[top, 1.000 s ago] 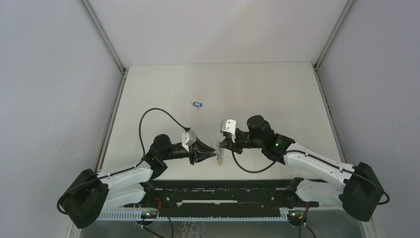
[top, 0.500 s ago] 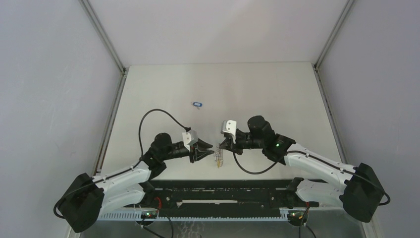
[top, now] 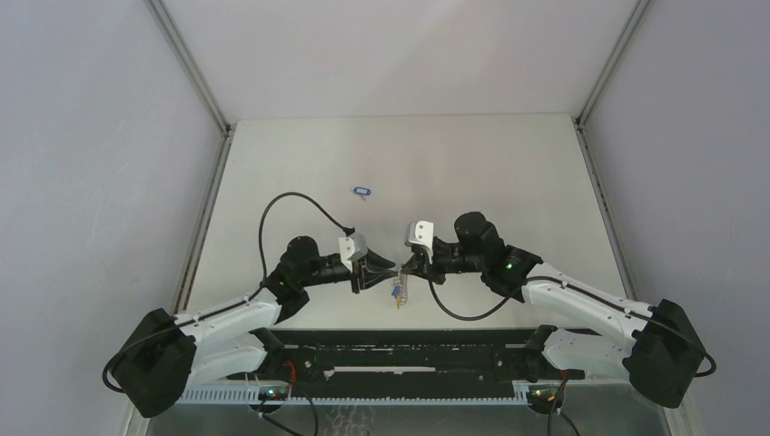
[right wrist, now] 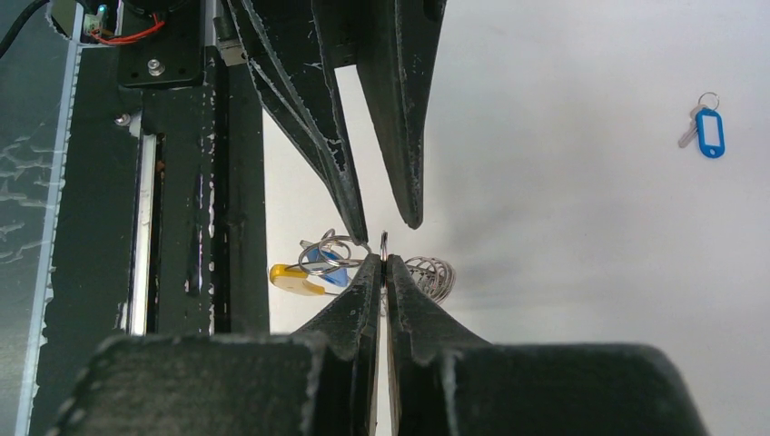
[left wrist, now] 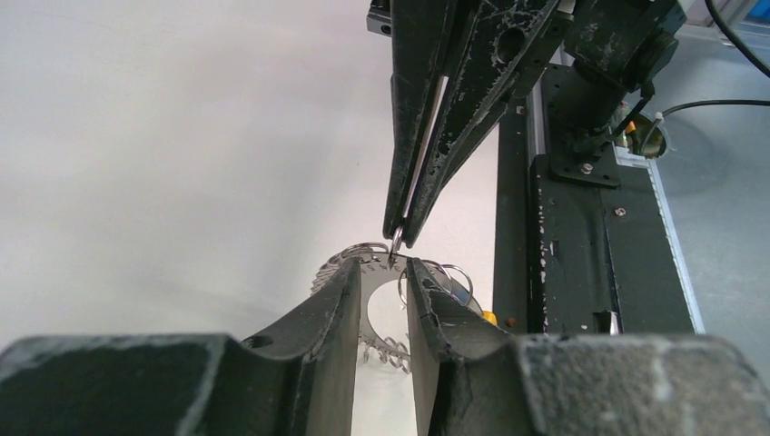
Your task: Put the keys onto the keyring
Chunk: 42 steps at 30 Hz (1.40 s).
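Observation:
The keyring (top: 398,292), a silvery jagged loop with small rings and a wire coil (right wrist: 427,275), hangs over the table. My right gripper (top: 406,268) is shut on one thin ring at its top (right wrist: 384,242). A yellow-orange piece (right wrist: 292,280) and a blue-headed key (right wrist: 338,272) hang among the rings. My left gripper (left wrist: 381,268) faces the right one, jaws apart, its fingertips (left wrist: 350,282) just short of the loop's flat plate (left wrist: 388,349). Another blue key (top: 363,192) lies loose on the table farther back, also in the right wrist view (right wrist: 709,132).
The black base rail (top: 399,350) with cabling runs along the near edge. Grey walls close in the white table (top: 508,173) on three sides. A black cable loops above the left arm (top: 291,204).
My left gripper drew back a little, then came forward again to the keyring's top. The right gripper has held still, shut on the ring.

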Motion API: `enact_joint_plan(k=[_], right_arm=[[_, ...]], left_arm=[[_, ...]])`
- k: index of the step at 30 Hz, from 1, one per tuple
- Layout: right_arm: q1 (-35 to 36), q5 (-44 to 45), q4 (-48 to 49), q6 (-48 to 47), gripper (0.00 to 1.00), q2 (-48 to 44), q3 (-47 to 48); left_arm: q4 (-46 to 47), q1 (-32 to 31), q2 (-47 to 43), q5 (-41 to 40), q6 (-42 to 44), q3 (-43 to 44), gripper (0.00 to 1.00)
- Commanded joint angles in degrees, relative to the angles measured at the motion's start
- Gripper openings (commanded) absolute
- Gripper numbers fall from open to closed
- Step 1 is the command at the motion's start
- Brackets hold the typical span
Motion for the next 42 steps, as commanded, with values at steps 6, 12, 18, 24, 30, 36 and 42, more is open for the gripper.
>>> enact_joint_plan(k=[6, 12, 18, 24, 30, 36, 42], right_arm=[[-0.4, -1.67, 3.94, 0.78, 0.0, -1.2, 0.27], [-0.39, -1.96, 4.25, 0.79, 0.0, -1.11, 0.26], [-0.4, -2.26, 4.51, 0.81, 0.0, -0.76, 0.32], [-0.56, -2.28, 4.09, 0.81, 0.0, -1.18, 0.26], [-0.77, -1.47, 3.87, 0.81, 0.0, -2.01, -0.18], [-2.22, -1.01, 5.39, 1.57, 0.22, -6.1, -2.3], [-2.51, -2.05, 5.24, 0.85, 0.35, -7.41, -2.38]], left_arm=[[2.16, -0.22, 1.09, 3.49, 1.3, 3.94, 0.26], [2.19, -0.24, 2.04, 4.37, 0.93, 4.76, 0.24], [2.2, -0.29, 2.61, 4.83, 1.0, 5.42, 0.2], [-2.1, -0.22, 2.5, 5.29, 2.93, 6.5, 0.07], [-10.53, -0.22, -1.23, 2.3, 6.53, 7.85, 0.0], [-19.55, -0.62, -5.44, -2.24, 9.81, 9.91, 0.0], [-27.6, -3.28, -6.54, -7.2, 12.2, 13.5, 0.0]])
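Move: The keyring's top loop, still pinched in the right fingertips, stands about 1 cm to the left hand's right, level with it, between its parted fingers. From the right hand that loop is about 1 cm left, level. The rest of the keyring, with its blue and yellow tags, hangs some 5 cm below and 3 cm back of the loop. The loose blue-tagged key lies on the table roughly 23 cm ahead, 10 cm left and 16 cm below the right hand. Left hand edges rightward, pinches the keyring's loop; then right hand opens and rises about 2 cm clear. ##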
